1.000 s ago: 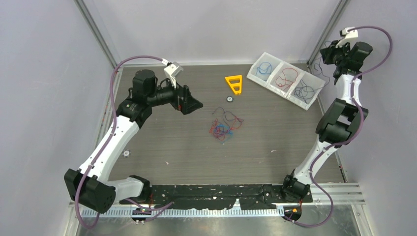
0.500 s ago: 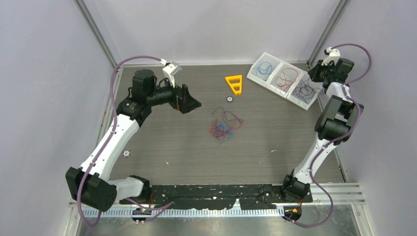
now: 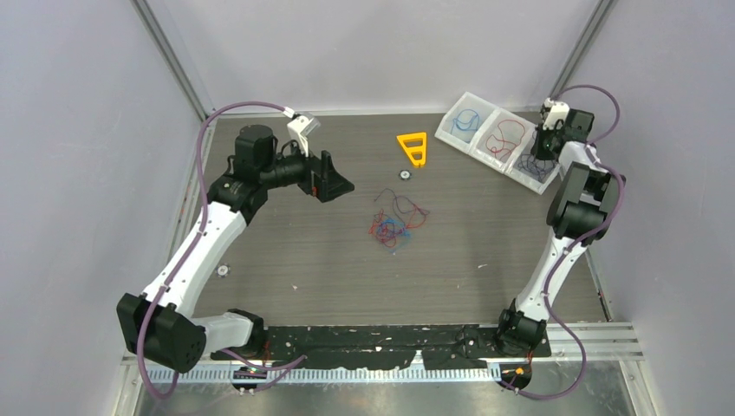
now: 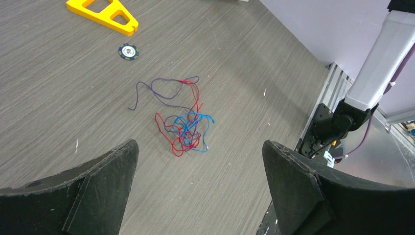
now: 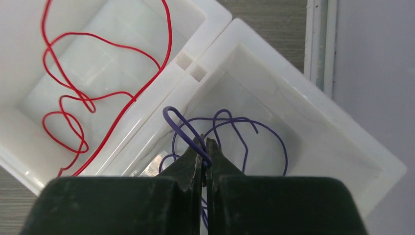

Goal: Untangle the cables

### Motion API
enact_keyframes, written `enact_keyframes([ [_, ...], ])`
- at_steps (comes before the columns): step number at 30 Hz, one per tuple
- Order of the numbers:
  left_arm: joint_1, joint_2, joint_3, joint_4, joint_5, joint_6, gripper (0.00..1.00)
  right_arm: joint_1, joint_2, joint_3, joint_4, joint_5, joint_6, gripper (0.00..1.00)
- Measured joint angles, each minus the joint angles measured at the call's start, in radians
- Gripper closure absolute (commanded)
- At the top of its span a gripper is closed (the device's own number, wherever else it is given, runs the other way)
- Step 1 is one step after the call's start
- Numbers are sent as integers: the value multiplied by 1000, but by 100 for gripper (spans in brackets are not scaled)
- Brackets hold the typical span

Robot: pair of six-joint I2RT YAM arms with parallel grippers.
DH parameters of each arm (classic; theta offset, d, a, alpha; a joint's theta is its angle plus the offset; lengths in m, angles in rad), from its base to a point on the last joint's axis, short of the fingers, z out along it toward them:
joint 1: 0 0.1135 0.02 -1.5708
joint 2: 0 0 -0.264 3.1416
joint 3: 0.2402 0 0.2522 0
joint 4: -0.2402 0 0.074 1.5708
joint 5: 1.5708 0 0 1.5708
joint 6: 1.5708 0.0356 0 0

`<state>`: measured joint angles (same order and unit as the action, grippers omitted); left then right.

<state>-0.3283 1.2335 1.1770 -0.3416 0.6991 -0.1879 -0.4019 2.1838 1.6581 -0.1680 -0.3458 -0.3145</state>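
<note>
A clump of thin red, blue and dark purple cables (image 3: 394, 225) lies mid-table; the left wrist view shows it (image 4: 183, 125) ahead of my fingers. My left gripper (image 3: 335, 179) hovers to the left of the clump, wide open (image 4: 199, 144) with nothing in it. At the back right, my right gripper (image 3: 544, 154) points down into the right compartment of a white tray (image 3: 468, 94). It is shut (image 5: 204, 143) on a purple cable (image 5: 225, 120) that loops in that compartment. A red cable (image 5: 73, 98) lies in the middle compartment and a blue one (image 3: 468, 120) in the left.
A yellow plastic triangle (image 3: 414, 147) and a small round disc (image 3: 404, 173) lie behind the clump. Another disc (image 3: 223, 270) sits near the left edge. Black tape (image 3: 390, 340) runs along the front edge. A metal frame post (image 3: 574, 54) rises by the tray.
The right arm has folded down and to the left, lowering its shut gripper from high above the corner into the tray's right compartment. The left arm has barely moved.
</note>
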Motion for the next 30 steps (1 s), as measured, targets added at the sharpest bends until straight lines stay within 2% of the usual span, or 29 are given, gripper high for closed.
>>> enact_keyframes([
  [4, 3, 0, 0, 0, 0, -10, 0, 20, 43, 47, -68, 61, -32, 93],
  [9, 6, 12, 0, 0, 0, -13, 1, 42, 82, 113, -151, 134, -66, 72],
  [12, 11, 15, 0, 0, 0, -13, 1, 44, 82, 116, -171, 143, -72, 68],
  [16, 20, 15, 0, 0, 1, -13, 0, 44, 77, 116, -188, 135, -63, 57],
  [19, 23, 14, -2, 0, 1, -13, 0, 42, 51, 115, -207, 122, -48, 40],
  [21, 24, 14, -6, 1, 1, -13, 0, 39, 18, 114, -215, 111, -43, 33],
  [24, 25, 10, -20, 1, 1, -13, 0, 33, -47, 111, -222, 97, -39, 25],
  [30, 30, -3, -55, 6, 0, -13, 0, 19, -171, 111, -223, 42, -29, 18],
])
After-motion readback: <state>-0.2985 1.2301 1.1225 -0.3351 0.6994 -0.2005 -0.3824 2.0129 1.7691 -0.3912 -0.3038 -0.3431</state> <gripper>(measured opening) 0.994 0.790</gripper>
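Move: The right hand, still pinching a loop of purple cable, is over the tray's right compartment; the compartment's middle is about 4 cm below it, 2 cm back and 1 cm to its right. The middle compartment with the red cable lies some 7 cm ahead and 11 cm left, the left compartment with the blue cable about 16 cm ahead and 22 cm left. From the left hand, the right compartment is roughly 23 cm ahead, 66 cm right and 26 cm below. The right fingers let go of the purple cable in the right compartment: the hand first sinks about 3 cm, tipping some 10 degrees further down, and the fingers start to part as it bottoms out. Opening nearly wide, it then climbs about 13 cm clear of the tray, drawing back slightly and tilting up again. The open left hand eases down about 2 cm. ##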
